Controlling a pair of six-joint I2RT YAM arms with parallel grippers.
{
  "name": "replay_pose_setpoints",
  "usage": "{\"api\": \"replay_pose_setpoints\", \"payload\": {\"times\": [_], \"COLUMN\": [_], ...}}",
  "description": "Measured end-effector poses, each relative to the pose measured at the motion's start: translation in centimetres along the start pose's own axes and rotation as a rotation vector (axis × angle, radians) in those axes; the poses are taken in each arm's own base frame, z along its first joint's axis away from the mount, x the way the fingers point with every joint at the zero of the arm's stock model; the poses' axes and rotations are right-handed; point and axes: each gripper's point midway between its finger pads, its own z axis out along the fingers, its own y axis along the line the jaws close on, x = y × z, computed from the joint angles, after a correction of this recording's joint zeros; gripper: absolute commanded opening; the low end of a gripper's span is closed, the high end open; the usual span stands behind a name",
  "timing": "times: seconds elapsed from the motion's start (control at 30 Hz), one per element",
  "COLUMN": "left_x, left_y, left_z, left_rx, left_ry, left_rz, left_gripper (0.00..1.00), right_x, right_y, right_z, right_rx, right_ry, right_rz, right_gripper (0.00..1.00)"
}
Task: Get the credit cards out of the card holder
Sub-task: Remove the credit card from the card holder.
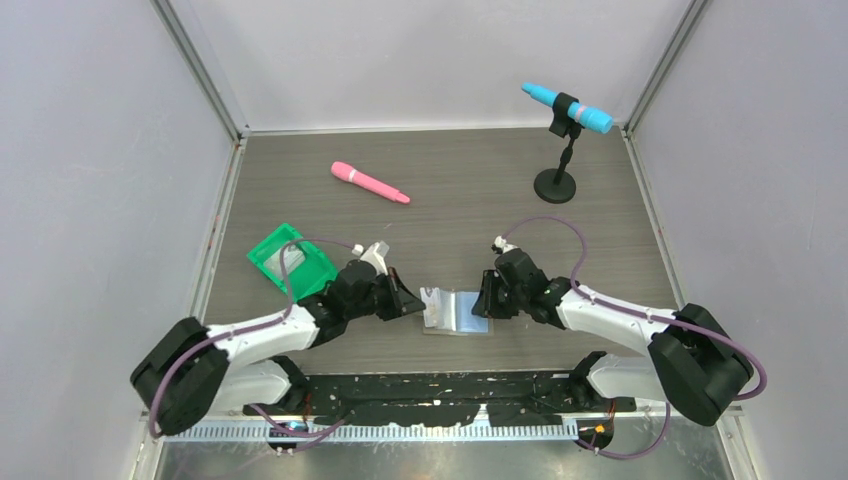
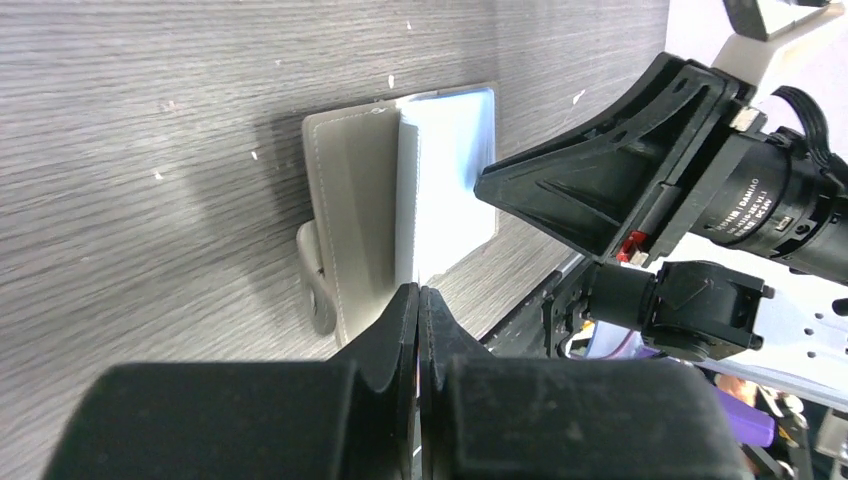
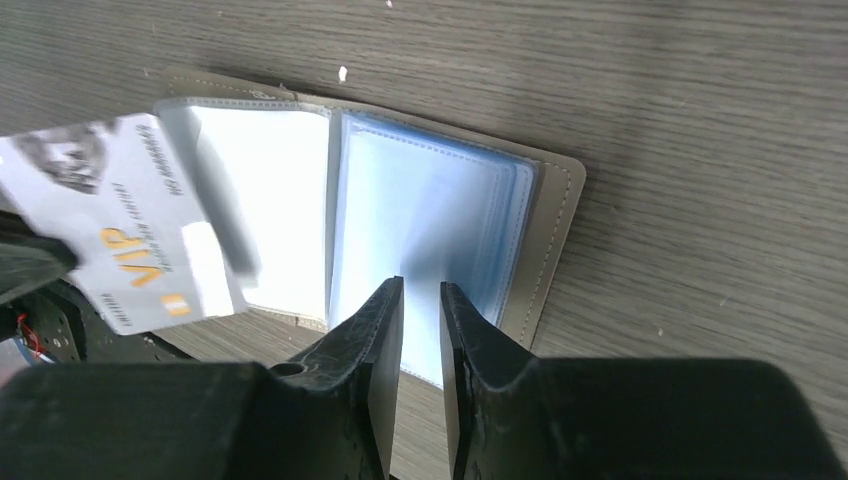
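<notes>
The card holder [image 1: 458,318] lies open on the table between both arms, grey cover [image 3: 556,228] down and pale blue pockets [image 3: 430,200] up. My left gripper [image 1: 417,300] [image 2: 419,291] is at its left edge, shut on a whitish credit card [image 3: 115,225] printed "VIP". That card stands raised over the holder's left page and looks blurred. My right gripper [image 1: 486,303] [image 3: 421,286] comes in from the right, tips down on the blue pockets. Its jaws stand a narrow gap apart with nothing between them.
A green tray [image 1: 290,262] sits behind the left arm. At the back lie a pink microphone [image 1: 370,183] and a black stand [image 1: 556,184] holding a blue microphone [image 1: 567,107]. Walls close in the table on three sides.
</notes>
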Motion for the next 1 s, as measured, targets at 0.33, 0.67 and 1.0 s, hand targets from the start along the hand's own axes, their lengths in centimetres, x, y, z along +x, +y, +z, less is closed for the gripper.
{"api": "replay_pose_setpoints", "payload": {"times": [0.33, 0.67, 1.0], "left_x": [-1.8, 0.8, 3.3], "left_y": [-2.0, -3.9, -7.3], "left_z": [-4.0, -5.6, -8.3], "left_rx": [0.003, 0.129, 0.349], "left_ry": [-0.059, 0.088, 0.220], "left_rz": [0.111, 0.227, 0.350], "left_gripper": [0.00, 0.00, 0.00], "right_x": [-1.9, -4.8, -3.0], "right_y": [1.4, 9.3, 12.8], "right_z": [-2.4, -8.4, -11.4], "right_rx": [-0.001, -0.365, -0.626], "right_ry": [-0.007, -0.115, -0.048], "right_rz": [-0.094, -0.336, -0.474], "right_gripper": [0.39, 0.61, 0.66]}}
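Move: The VIP card is already out of the card holder, pinched in the left fingertips, its middle roughly 3 cm to the right of the left hand. The open card holder lies about 7 cm to the left hand's right, 2 cm back and 7 cm below; the green tray is some 27 cm left, 8 cm farther out. From the right hand the card is about 9 cm left, 2 cm ahead and 4 cm higher, and the holder's middle 3 cm left, 2 cm below. Lift the right gripper off the holder's blue pocket, about 16 cm up, drifting left and back, while opening its fingers wide and turning them counter-clockwise and upward to face the card. Keep the left fingers shut on the card; raise it clear of the holder, then draw it back about 8 cm while still rising, turning clockwise. ##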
